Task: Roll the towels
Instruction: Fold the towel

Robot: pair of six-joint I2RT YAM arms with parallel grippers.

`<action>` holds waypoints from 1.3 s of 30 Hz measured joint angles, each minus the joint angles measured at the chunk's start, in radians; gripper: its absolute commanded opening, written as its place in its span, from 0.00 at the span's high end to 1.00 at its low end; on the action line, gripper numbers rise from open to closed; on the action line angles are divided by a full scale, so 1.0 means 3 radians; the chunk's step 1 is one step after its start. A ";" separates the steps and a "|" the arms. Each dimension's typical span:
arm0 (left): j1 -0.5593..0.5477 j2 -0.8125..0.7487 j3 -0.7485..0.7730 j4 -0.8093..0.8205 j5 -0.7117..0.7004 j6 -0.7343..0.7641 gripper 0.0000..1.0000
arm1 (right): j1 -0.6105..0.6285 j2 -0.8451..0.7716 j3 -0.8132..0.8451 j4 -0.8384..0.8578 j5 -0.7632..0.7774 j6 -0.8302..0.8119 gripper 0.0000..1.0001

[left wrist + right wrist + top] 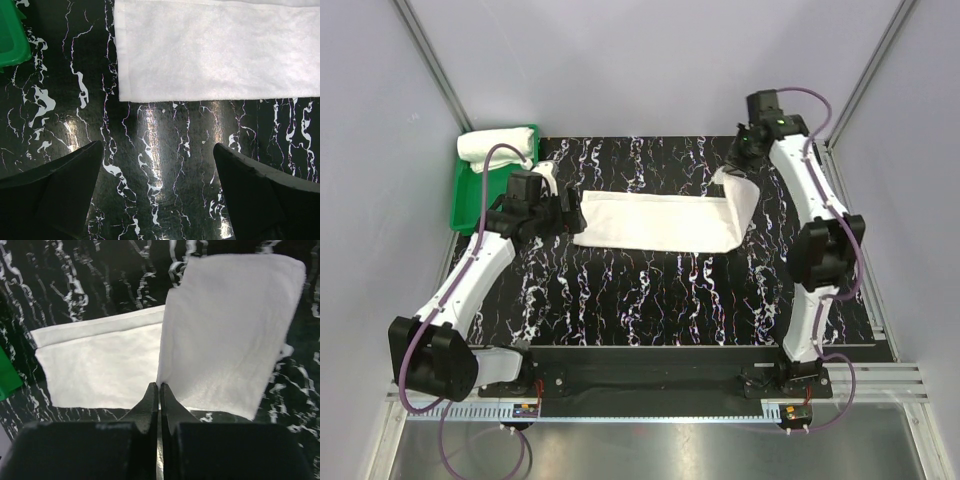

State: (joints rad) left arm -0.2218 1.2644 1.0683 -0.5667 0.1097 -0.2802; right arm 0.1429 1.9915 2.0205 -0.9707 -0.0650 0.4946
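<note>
A white towel (655, 222) lies flat across the middle of the black marbled table. Its right end is folded up and hangs from my right gripper (732, 174). In the right wrist view the gripper (159, 386) is shut on the edge of the lifted flap (230, 330). My left gripper (570, 212) sits just off the towel's left end. In the left wrist view the gripper (157, 147) is open over bare table, and the towel (215, 50) lies just ahead of its fingers. A second towel (498, 147) lies rolled in the green tray (470, 195).
The green tray stands at the table's back left corner, close to the left arm; its corner (11, 40) shows in the left wrist view. Grey walls and metal frame posts close in the sides and back. A black rail runs along the near edge.
</note>
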 measured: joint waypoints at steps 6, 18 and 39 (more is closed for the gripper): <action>0.0061 0.0000 -0.0005 0.0005 0.0038 -0.0032 0.01 | 0.0509 0.0530 0.0824 -0.0268 0.0080 0.0106 1.00; 0.0229 -0.0006 -0.0081 0.0039 0.0134 -0.0127 0.01 | 0.1289 0.1130 0.1530 -0.0076 0.0075 0.0402 1.00; 0.0615 -0.0020 -0.0160 0.0103 0.0259 -0.0315 0.01 | 0.2021 0.1574 0.1284 0.1314 -0.0020 0.0755 0.99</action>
State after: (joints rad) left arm -0.0372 1.2583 1.0203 -0.5358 0.1875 -0.3748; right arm 0.7490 2.4638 2.4058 -0.5766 -0.0711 0.7212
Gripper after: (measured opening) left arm 0.985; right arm 0.014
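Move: The right hand already holds the towel's right end aloft; the towel's left end lies about 42 cm to its left, 4 cm back and 19 cm below. The open left gripper hovers some 39 cm left of the right hand and 12 cm back; the green tray is about 69 cm left and 6 cm ahead. From the left hand, the towel's left end is roughly 9 cm ahead, 2 cm left, 16 cm below. The right hand, fingers shut, carries the held end some 37 cm left over the towel; left hand edges left. ##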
